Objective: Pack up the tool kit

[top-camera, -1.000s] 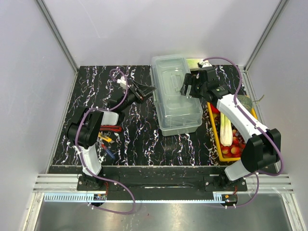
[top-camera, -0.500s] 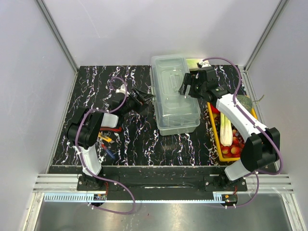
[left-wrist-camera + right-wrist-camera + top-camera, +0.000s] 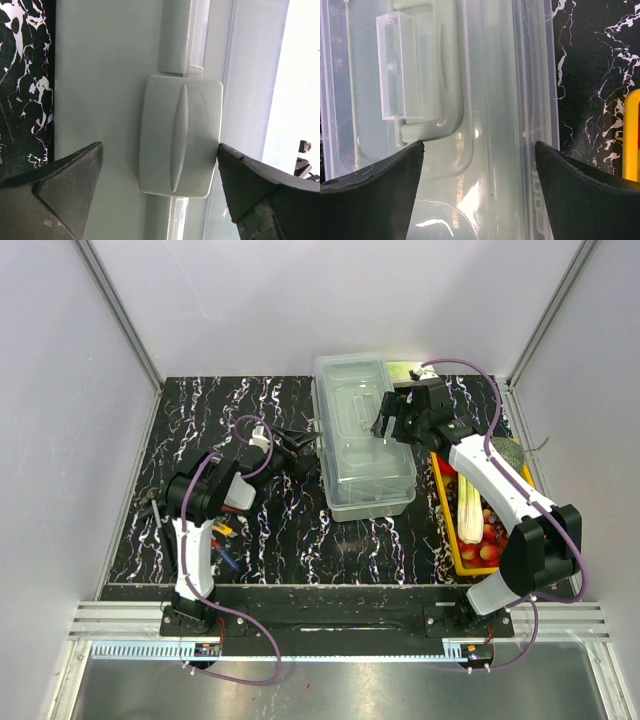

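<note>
The tool kit [image 3: 365,445] is a translucent grey box with its lid down, standing at the back middle of the black marbled table. My left gripper [image 3: 297,443] is open at the box's left side. In the left wrist view its fingers [image 3: 60,192] straddle the pale latch [image 3: 180,145], which lies flat against the box, and the right finger is close to the latch's edge. My right gripper [image 3: 393,420] rests open against the lid. Its fingertips [image 3: 367,195] flank bare lid just below the pale green handle [image 3: 422,75].
A yellow tray [image 3: 449,525] of vegetables sits right of the box, under the right arm; its edge [image 3: 632,135] shows in the right wrist view. Small hand tools with coloured handles [image 3: 224,532] lie on the table by the left arm's base. Walls enclose the table.
The left gripper opened a little wider and slid slightly nearer along the box's left side, while the left arm's elbow swung right. The right arm has stayed where it was.
</note>
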Robot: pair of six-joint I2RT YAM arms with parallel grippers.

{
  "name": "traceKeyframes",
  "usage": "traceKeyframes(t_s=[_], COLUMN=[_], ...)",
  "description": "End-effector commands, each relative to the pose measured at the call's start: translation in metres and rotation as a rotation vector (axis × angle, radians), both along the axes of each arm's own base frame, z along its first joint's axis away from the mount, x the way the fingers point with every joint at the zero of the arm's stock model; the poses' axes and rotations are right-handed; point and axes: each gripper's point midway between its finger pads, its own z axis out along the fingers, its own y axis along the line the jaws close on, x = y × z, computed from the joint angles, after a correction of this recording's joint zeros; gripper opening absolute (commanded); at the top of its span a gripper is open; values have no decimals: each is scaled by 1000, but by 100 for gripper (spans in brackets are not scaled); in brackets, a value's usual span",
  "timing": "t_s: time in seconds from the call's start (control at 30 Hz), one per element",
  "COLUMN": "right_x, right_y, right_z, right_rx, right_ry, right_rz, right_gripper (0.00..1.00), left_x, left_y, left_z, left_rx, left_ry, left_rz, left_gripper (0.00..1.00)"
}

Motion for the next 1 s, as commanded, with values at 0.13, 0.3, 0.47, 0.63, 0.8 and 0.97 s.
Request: traceKeyframes(t_s=[0.13, 0.3, 0.47, 0.63, 0.8, 0.97], right_x=[-43, -45, -47, -49, -50, -49], right_y=[6, 11, 13, 13, 14, 13], right_z=[-75, -79, -84, -88, -89, -90], right_rx=[-108, -93, -95, -95, -90, -95], right_ry=[312, 328, 335, 341, 345, 344], right_rz=[61, 80, 101, 105, 108, 108], right_gripper=[93, 94, 93, 93, 93, 93], left_x=[-20, -23, -25, -30, -33, -32], left_y=[-18, -22, -28, -34, -34, -34], left_z=[110, 113, 110, 117, 123, 124], left_rx=[-164, -164, -149, -126, -118, -87], left_ry=[-439, -463, -481, -543, -567, -573], left_rz=[-102, -132, -180, -230, -240, -230], left_gripper=[99, 98, 79, 64, 51, 47])
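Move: The tool box's side latch is right in front of the left hand's open jaws, about 2 cm forward, 2 cm to the right and 2 cm higher. From that hand, the lid handle is some 10 cm to the right, 5 cm forward and 8 cm up, and the red cutter about 18 cm to the left, 15 cm back and 9 cm down. From the right hand, the latch is about 13 cm left, 2 cm back and 7 cm down. The left fingers come to pinch the tool box's side latch, one from below and one from above. First the wide-open hand rises and eases forward, some 2 cm each way, to bring the latch midway between the fingers; then it closes to about two thirds open and holds there with grip effort rising. The right hand stays in place at the lid's right side, fingers open, as if bracing the box. ##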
